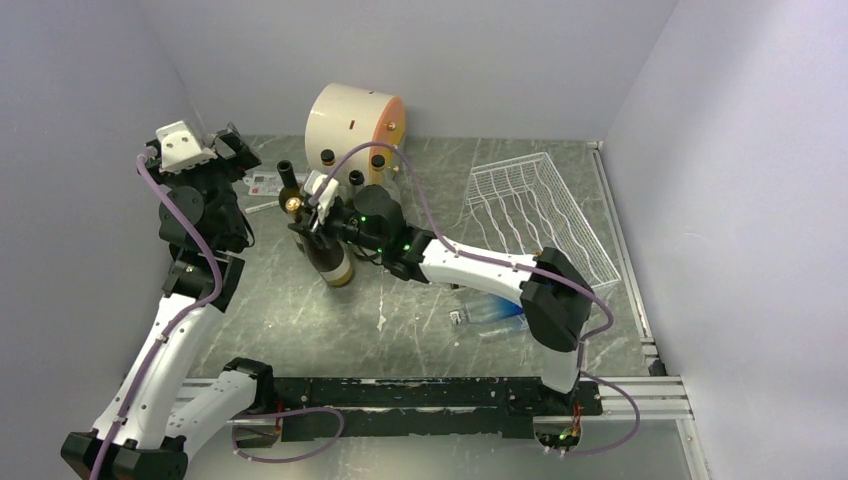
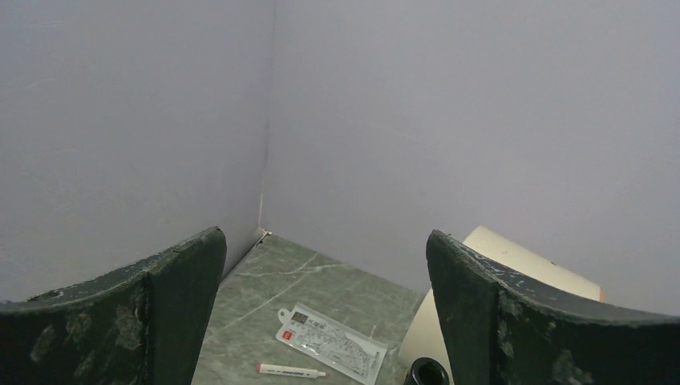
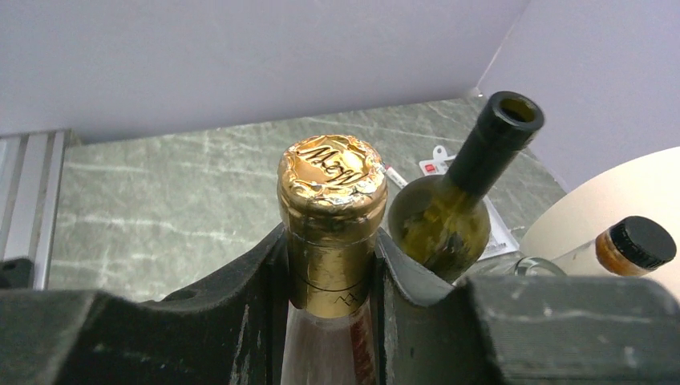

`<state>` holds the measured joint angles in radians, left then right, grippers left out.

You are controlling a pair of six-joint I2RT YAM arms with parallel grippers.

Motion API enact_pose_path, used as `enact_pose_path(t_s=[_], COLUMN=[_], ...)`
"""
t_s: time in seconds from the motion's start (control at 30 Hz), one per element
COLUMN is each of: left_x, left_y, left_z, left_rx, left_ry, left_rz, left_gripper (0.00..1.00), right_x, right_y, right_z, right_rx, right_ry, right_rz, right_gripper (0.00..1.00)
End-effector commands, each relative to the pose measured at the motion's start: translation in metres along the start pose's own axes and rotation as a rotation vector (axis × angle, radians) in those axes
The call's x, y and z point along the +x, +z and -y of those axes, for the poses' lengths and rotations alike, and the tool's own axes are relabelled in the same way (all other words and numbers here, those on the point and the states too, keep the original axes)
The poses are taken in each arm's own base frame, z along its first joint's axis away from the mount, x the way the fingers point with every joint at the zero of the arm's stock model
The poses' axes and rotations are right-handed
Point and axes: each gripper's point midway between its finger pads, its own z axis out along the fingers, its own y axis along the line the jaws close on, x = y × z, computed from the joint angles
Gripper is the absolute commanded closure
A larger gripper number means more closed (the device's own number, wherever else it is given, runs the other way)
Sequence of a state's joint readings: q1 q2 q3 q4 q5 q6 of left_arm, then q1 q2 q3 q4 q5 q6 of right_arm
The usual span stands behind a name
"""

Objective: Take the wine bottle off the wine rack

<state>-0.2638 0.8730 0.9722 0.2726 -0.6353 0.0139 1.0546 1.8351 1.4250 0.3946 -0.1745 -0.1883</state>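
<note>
The wine bottle (image 1: 330, 262) has a gold foil top (image 3: 332, 192) and dark glass. It is upright over the table's left centre, well to the left of the wine rack. My right gripper (image 3: 332, 265) is shut on its foil neck, one finger on each side. From above, the right gripper (image 1: 305, 215) sits at the bottle's top. The wine rack (image 1: 545, 215) is a white wire frame at the back right, with no bottle in it. My left gripper (image 2: 325, 241) is open, holds nothing, and is raised near the back left corner (image 1: 235, 145).
A cream drum (image 1: 352, 118) with an orange face stands at the back. An open green bottle (image 3: 449, 200) and dark-capped bottles (image 1: 356, 178) stand close behind the held bottle. A clear plastic bottle (image 1: 490, 317) lies under the right arm. A packet (image 2: 330, 341) and pen (image 2: 290, 370) lie at the back left.
</note>
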Motion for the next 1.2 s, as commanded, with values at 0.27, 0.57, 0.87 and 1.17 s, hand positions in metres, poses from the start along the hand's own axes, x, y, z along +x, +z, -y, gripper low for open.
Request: enact_pose_path(t_s=[0.27,0.57,0.87,1.17], left_x=[-0.005,-0.003,-0.001,-0.002], left_y=[0.004,0.005,0.005,0.006], left_z=[-0.002,0.0,0.002,0.001], left_rx=[0.005,0.008,0.015,0.013], left_ry=[-0.035,-0.038,-0.038,-0.035], left_rz=[0.014,0.007,0.001,-0.001], left_gripper=[0.02,0.02,0.02,0.02], right_x=[-0.119,-0.092,-0.071,-0.072], right_y=[0.003,-0.01,-0.014,-0.005], right_z=[0.04,0.043,0.041,0.046], right_rx=[0.124,0.173,0.18,0.188], right_ry=[-0.031,-0.03,-0.022,-0.051], right_rz=[0.507,0.455,0.415,0.364], right_gripper=[1.0,1.0,0.61,0.26])
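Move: The right hand holds the gold-topped wine bottle by its neck, foot still slanting to the right; its standing spot is almost straight below, about 2 cm ahead and 23 cm down. From this hand the green bottle stands some 7 cm ahead and 4 cm left, the brown bottle 7 cm ahead and 10 cm right, their middles about 8 cm lower. From the left hand the spot lies roughly 14 cm right, 3 cm back and 39 cm below. The right hand, keeping its grip on the gold-topped bottle's neck, eases about 3 cm forward and a little left towards the green bottle, then some 2 cm back to the right, while the wrist rolls its left-pointing fingertips up about 15 degrees to swing the bottle's foot left and bring it upright. With the bottle on the table, the fingers open clear of the neck and the hand rises roughly 3 cm, still pointing left at the bottle. ##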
